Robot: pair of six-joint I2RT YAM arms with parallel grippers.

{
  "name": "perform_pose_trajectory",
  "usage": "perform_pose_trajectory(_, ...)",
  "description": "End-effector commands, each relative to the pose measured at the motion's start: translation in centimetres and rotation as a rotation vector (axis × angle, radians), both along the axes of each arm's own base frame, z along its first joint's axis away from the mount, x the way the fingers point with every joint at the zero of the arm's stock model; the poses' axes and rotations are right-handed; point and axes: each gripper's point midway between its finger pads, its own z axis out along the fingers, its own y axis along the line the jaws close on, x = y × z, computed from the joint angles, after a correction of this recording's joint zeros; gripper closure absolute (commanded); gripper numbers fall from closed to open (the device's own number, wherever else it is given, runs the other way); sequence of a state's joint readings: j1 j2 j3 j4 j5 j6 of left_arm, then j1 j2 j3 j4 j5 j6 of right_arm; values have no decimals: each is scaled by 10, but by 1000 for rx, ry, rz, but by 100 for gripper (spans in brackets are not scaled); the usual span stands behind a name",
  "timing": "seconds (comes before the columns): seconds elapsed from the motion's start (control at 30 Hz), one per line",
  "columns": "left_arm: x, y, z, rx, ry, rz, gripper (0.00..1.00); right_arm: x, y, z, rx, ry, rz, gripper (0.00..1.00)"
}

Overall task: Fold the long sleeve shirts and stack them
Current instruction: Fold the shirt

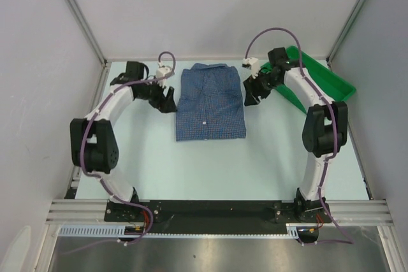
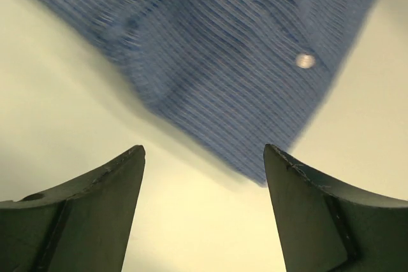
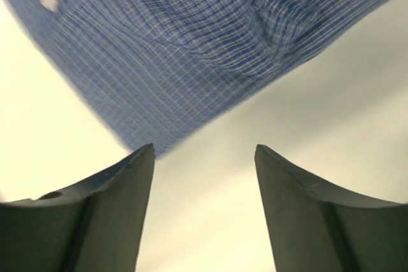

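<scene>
A blue checked long sleeve shirt (image 1: 211, 101) lies folded into a neat rectangle on the table, collar toward the far side, small white buttons down its middle. My left gripper (image 1: 167, 100) hangs just off its left edge, open, with only bare table between its fingers. In the left wrist view the shirt (image 2: 229, 49) fills the top and the left gripper (image 2: 204, 157) is clear of it. My right gripper (image 1: 250, 95) sits just off the shirt's right edge, open and empty. The right wrist view shows the cloth (image 3: 191, 42) beyond the right gripper (image 3: 204, 151).
A green plastic tray (image 1: 312, 81) lies at the far right, partly under the right arm. White walls close in the table on the left, right and far sides. Both arm bases stand at the near edge on a black rail (image 1: 210, 211).
</scene>
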State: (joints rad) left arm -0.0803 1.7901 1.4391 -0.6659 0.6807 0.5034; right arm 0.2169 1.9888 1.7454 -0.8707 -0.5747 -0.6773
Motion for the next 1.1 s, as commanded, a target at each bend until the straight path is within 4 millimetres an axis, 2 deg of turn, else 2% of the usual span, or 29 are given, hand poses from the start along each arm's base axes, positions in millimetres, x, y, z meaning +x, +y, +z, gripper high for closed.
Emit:
perform_pose_trajectory(0.0, -68, -29, -22, -189, 252, 64, 19, -47, 9, -2, 283, 466, -308, 34)
perform_pose_trajectory(0.07, -80, -30, -37, -205, 286, 89, 20, -48, 15, -6, 325, 454, -314, 34)
perform_pose_trajectory(0.17, -88, -30, -49, -215, 328, 123, 22, -61, 19, -19, 317, 514, -342, 33)
perform_pose_trajectory(0.23, -85, -29, -53, -215, 321, 148, 23, -66, 20, -31, 322, 553, -364, 33)
perform_pose_trajectory(0.33, -85, -28, -63, -216, 337, 173, 24, -61, 16, -48, 335, 588, -413, 33)
perform_pose_trajectory(0.47, -82, -33, -68, -244, 373, 178, 27, -62, 16, -59, 359, 634, -435, 36)
perform_pose_trajectory(0.63, -78, -40, -77, -280, 438, 166, 36, -70, 21, -73, 380, 703, -454, 37)
perform_pose_trajectory(0.77, -75, -41, -77, -284, 448, 172, 41, -72, 22, -78, 391, 729, -466, 46)
perform_pose_trajectory(0.83, -78, -41, -78, -282, 461, 172, 46, -77, 21, -79, 390, 744, -468, 48)
perform_pose_trajectory(0.93, -83, -41, -77, -283, 474, 160, 48, -90, 21, -79, 388, 780, -472, 52)
perform_pose_trajectory(1.07, -92, -41, -78, -282, 494, 142, 53, -96, 27, -77, 392, 792, -451, 65)
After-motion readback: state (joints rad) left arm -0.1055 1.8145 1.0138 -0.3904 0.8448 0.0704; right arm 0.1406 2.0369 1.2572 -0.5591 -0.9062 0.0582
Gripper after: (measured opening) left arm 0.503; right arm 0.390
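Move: The left hand's target, the shirt's near left corner, lies about 10 cm back, 4 cm to its right and 11 cm below. For the right hand, the shirt's near right corner is some 10 cm back, 2 cm left and 10 cm down. From the left hand, the button is 4 cm back and 13 cm right, the collar 14 cm ahead and 14 cm right; the green bin lies 9 cm ahead and 18 cm right of the right hand. Both hands swing back and down about 9 cm, tipping steeper, half-closing their fingers around the shirt's near corners. ##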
